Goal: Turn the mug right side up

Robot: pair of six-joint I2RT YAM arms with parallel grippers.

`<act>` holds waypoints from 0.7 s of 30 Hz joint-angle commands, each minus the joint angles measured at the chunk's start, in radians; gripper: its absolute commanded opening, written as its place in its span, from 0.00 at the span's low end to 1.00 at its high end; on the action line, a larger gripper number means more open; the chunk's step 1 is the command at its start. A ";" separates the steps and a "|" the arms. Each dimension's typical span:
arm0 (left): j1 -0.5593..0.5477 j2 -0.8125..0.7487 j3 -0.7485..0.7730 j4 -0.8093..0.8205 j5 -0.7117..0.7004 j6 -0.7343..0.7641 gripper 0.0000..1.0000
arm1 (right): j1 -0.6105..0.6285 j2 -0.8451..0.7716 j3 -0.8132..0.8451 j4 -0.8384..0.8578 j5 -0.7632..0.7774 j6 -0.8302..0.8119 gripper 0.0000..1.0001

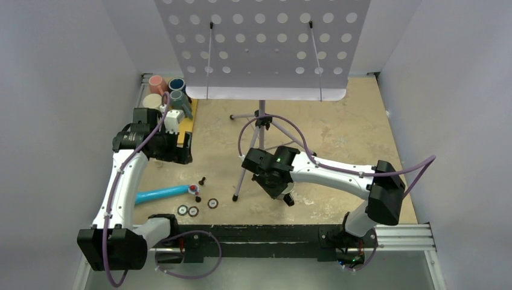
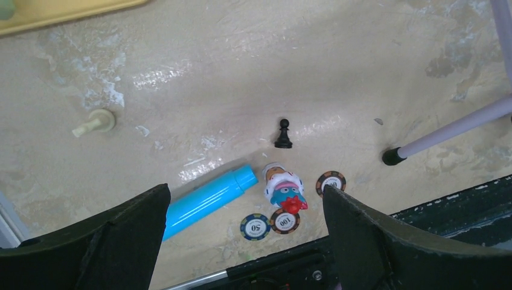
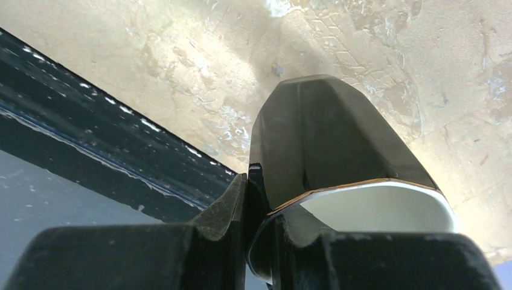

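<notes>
The mug [image 3: 329,130] is black outside and white inside. In the right wrist view it fills the space just past my fingers, with its white opening [image 3: 386,208] facing the camera and its body held above the table. My right gripper [image 3: 256,202] is shut on the mug's wall, one finger outside and one inside. In the top view the right gripper [image 1: 282,188] covers the mug almost wholly; only a dark bit [image 1: 290,201] and part of its pale rim and inside show. My left gripper [image 2: 246,193] is open and empty, held above the table's left side [image 1: 181,148].
Several coloured mugs [image 1: 166,92] stand at the back left. A music stand's tripod leg [image 1: 246,169] comes down beside my right gripper. A blue tube [image 2: 205,199], a toy figure [image 2: 284,188], poker chips [image 2: 270,223] and a black pawn [image 2: 282,134] lie near the front rail [image 1: 272,232].
</notes>
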 commanded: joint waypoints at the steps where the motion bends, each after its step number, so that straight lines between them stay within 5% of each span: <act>1: 0.007 0.009 0.057 0.062 -0.064 0.077 1.00 | -0.018 -0.008 0.022 -0.025 0.001 -0.101 0.00; 7: 0.030 0.091 0.028 0.173 -0.181 0.130 1.00 | -0.050 0.044 -0.036 0.077 -0.108 -0.185 0.02; 17: 0.051 0.221 0.022 0.318 -0.182 0.106 1.00 | -0.083 0.020 -0.035 0.097 -0.092 -0.220 0.47; 21: 0.052 0.260 0.011 0.509 -0.212 0.078 0.91 | -0.083 -0.023 0.001 0.094 -0.009 -0.200 0.63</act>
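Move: The right hand still pinches the black mug's rim, mug mouth-up; the mug's middle lies some 4 cm to the right, 2 cm ahead and 4 cm below, with the table spot for it about 12 cm below the hand. The tripod foot is roughly 15 cm left and about level. From the left hand, the mug tray's middle lies about 22 cm ahead, 8 cm left and 17 cm below; its green mug is some 15 cm ahead and 12 cm left, 12 cm below. Lower the right gripper about 3.5 cm to set the black mug on the bare table, turning slightly counter-clockwise on the way, then hold the height and open the fingers to about half, one inside the rim and one outside. Meanwhile carry the empty, open left gripper forward and left towards the mug tray, roughly 9 cm, sinking a little and rolling some 10 degrees. ##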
